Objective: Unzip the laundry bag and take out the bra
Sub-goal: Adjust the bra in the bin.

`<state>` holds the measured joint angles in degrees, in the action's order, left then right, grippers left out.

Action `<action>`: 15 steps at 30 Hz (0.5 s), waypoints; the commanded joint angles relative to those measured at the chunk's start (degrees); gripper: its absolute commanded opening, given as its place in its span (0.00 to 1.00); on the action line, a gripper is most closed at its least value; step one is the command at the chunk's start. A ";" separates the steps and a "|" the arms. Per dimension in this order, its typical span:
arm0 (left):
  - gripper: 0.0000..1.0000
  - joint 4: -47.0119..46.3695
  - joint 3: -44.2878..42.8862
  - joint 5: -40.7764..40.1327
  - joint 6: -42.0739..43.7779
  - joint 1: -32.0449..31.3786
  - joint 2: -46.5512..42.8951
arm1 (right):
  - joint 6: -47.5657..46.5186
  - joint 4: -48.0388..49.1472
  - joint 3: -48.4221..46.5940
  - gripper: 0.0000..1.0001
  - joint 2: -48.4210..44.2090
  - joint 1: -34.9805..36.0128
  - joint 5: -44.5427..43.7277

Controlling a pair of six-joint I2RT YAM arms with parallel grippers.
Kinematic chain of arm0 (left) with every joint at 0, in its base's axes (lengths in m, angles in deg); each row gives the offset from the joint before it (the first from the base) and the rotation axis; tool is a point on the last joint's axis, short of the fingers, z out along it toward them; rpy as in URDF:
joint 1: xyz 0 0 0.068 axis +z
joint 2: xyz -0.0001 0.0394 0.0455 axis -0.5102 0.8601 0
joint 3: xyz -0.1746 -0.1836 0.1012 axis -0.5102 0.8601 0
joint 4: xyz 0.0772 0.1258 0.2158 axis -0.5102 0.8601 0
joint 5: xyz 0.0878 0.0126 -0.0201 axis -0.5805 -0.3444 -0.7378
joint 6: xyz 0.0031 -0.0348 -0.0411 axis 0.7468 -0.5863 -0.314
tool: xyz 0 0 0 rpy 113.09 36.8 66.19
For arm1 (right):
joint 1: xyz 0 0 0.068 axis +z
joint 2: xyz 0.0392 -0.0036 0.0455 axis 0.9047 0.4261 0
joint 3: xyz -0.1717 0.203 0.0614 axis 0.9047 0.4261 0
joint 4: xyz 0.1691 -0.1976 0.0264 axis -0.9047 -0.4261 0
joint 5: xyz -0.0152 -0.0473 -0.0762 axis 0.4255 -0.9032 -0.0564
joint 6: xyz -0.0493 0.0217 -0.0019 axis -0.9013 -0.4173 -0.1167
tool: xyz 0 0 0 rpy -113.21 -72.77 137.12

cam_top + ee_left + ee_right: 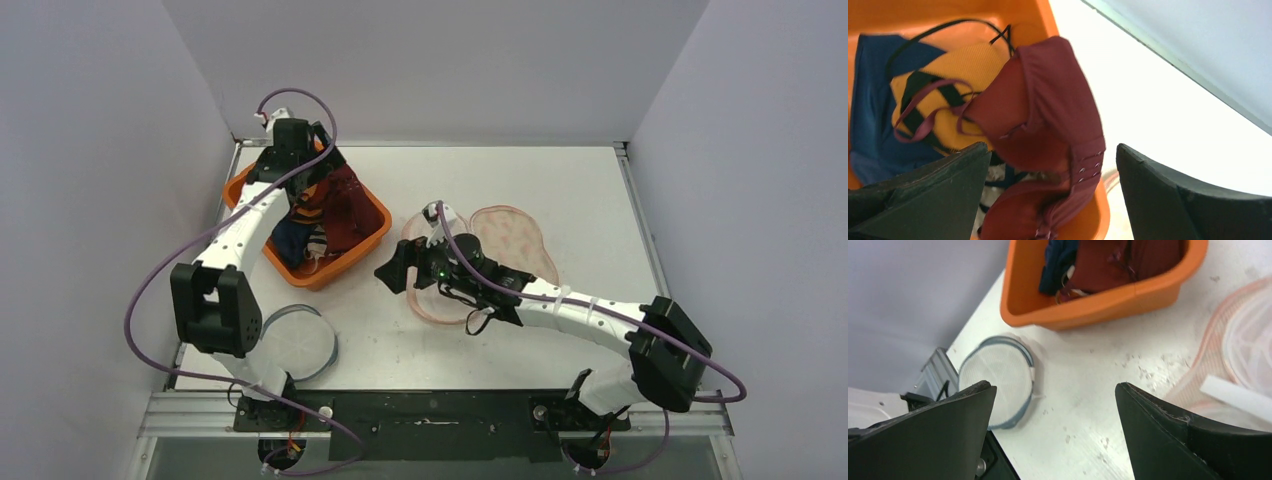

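Observation:
A maroon bra (345,205) lies draped over other clothes in an orange basket (350,262) at the back left. My left gripper (320,152) hangs open just above it; in the left wrist view the bra (1048,105) shows between and below the wide-apart fingers (948,180), not touching them. A pink mesh laundry bag (515,240) lies spread open in two flat halves at mid-table. My right gripper (392,270) hovers open and empty over bare table at the bag's left edge (1243,335).
A round white mesh bag with a grey rim (297,342) lies near the left arm's base, also seen in the right wrist view (998,375). Blue and yellow garments (878,100) fill the basket (1108,300). White walls enclose the table.

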<state>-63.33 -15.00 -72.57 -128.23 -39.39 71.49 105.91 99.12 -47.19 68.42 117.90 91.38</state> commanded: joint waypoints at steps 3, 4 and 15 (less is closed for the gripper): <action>0.96 2.97 -11.32 -9.83 6.49 -5.73 8.78 | -1.07 1.08 7.32 0.94 -7.67 1.59 -7.48; 0.96 3.85 -12.87 -11.41 7.26 -6.58 10.22 | -1.24 0.05 8.22 0.94 -8.94 1.75 -7.87; 0.99 15.02 -28.46 -21.86 10.33 -9.74 23.31 | -3.98 -9.02 10.35 0.94 -21.62 1.84 -14.01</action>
<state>-52.64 -38.46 -89.33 -119.40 -49.51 93.15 104.09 91.95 -36.51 50.21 119.30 81.15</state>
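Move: The maroon bra lies heaped along the bin's far right side; its middle is some 4 cm back of the left hand, 7 cm to its right and about 13 cm below. The yellow garment beside it is roughly 4 cm back and 1 cm right of that hand, and the navy cloth about 12 cm back and 5 cm left, both some 16 cm down. From the right hand the maroon bra is about 20 cm ahead, 12 cm left and 13 cm below. Over the maroon bra, towards the bin's far right rim, the left hand goes some 5 cm forward and 5 cm right, then sinks about 4 cm as its left side rolls up some 20 degrees; its fingers stay wide open. The right hand, open too, draws away from the bin about 7 cm to the right, dipping and rising again. ##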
